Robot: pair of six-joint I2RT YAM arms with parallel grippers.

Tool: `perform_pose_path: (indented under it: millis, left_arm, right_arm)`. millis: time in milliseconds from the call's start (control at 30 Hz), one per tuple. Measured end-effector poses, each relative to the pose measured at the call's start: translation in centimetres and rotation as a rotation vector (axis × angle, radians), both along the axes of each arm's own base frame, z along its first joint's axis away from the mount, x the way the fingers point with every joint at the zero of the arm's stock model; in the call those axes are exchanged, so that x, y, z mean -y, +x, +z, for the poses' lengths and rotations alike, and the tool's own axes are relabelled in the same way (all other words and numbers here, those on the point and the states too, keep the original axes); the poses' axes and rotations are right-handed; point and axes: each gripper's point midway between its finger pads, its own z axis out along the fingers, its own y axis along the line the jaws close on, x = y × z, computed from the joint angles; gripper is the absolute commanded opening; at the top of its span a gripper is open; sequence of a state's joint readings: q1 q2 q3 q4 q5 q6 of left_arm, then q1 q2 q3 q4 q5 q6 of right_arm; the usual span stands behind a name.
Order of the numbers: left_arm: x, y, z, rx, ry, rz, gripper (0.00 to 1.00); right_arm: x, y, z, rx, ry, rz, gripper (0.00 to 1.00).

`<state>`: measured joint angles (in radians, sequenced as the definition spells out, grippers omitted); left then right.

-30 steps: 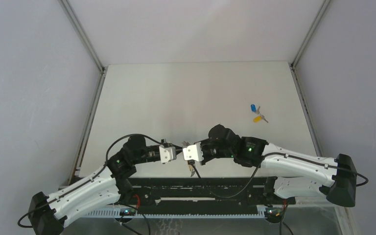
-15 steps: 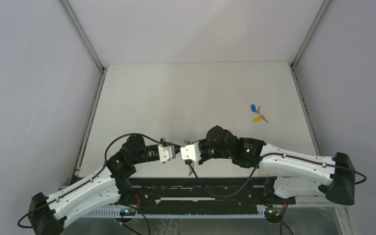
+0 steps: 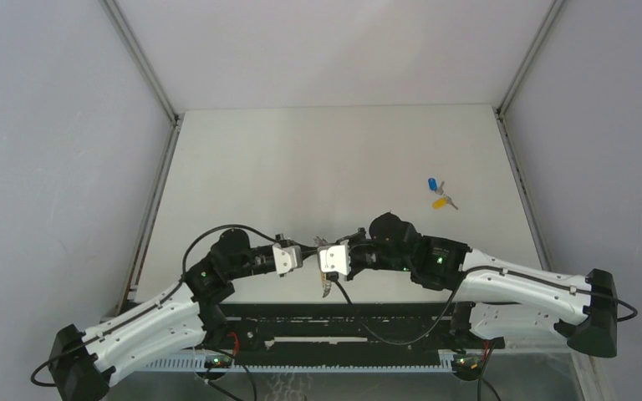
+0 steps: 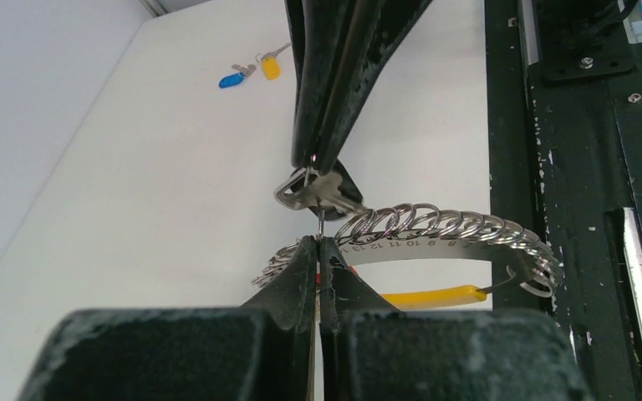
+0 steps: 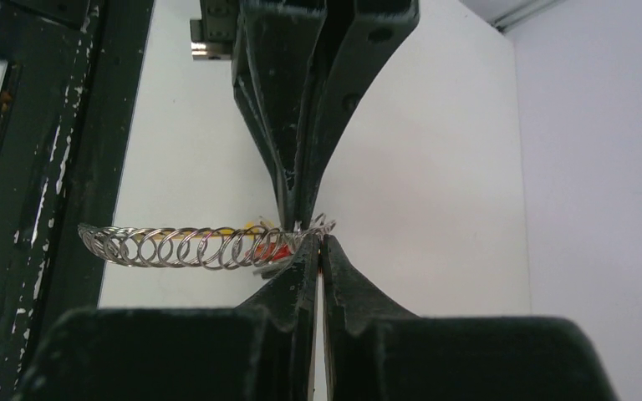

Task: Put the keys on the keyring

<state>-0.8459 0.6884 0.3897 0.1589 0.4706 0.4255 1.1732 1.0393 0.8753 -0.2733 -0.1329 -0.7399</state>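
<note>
My left gripper [image 3: 308, 249] [image 4: 319, 241] is shut on a thin wire end of the keyring [image 4: 443, 227], a curved row of small steel rings with a yellow section [image 4: 430, 296]. The ring hangs below both grippers [image 3: 325, 285] near the table's front edge. My right gripper [image 3: 321, 247] [image 5: 320, 240] faces the left one tip to tip and is shut on a small silver key with a black rim [image 4: 311, 190], right at that wire. Two more keys, blue [image 3: 432, 184] and yellow [image 3: 440, 202], lie on the table at the right.
The white table [image 3: 318, 167] has metal rails along its left and right sides and grey walls around it. A black frame [image 3: 343, 322] runs along the near edge under the arms. The two loose keys lie far from both grippers.
The right arm edged left, then back right, its elbow swinging right. The left arm held still. Both grippers stayed shut, and the keyring still hangs between them.
</note>
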Motion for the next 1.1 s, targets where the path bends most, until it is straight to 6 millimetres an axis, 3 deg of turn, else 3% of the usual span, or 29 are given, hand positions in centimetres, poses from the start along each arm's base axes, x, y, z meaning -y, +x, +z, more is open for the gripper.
perform_pose_path:
  millis: [267, 600, 933, 1100]
  left_arm:
    - [-0.2, 0.1, 0.3, -0.012, -0.014, 0.018, 0.0]
    - [-0.6, -0.6, 4.4, 0.076, -0.141, 0.005, 0.0]
    - [-0.4, -1.0, 5.0, 0.071, -0.179, -0.031, 0.0]
    - [0.3, -1.3, 4.8, 0.035, -0.188, -0.072, 0.0]
  right_arm:
    - [-0.4, -0.3, 0.1, -0.007, 0.016, 0.021, 0.0]
    - [1.9, -0.1, -1.4, -0.072, 0.051, 0.006, 0.0]
    - [4.0, 0.9, 2.1, -0.115, 0.299, 0.043, 0.0]
    - [4.0, 1.0, 2.7, -0.145, 0.362, 0.07, 0.0]
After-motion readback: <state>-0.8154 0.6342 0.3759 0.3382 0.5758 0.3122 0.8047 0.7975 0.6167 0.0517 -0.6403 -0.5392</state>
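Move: The left fingers pinch the keyring's small metal hook, which sits about 1 cm left of the right hand and 3 cm below it, level fore and aft. The coiled band trails some 6 cm back of the right hand, 1 cm left and 5 cm below. From the left hand, the key hanging in the right fingers is about 2 cm right and 2 cm above, straight across. Left lifts the pinched keyring about 5 cm while right draws its still-held key 4 cm right and up. ##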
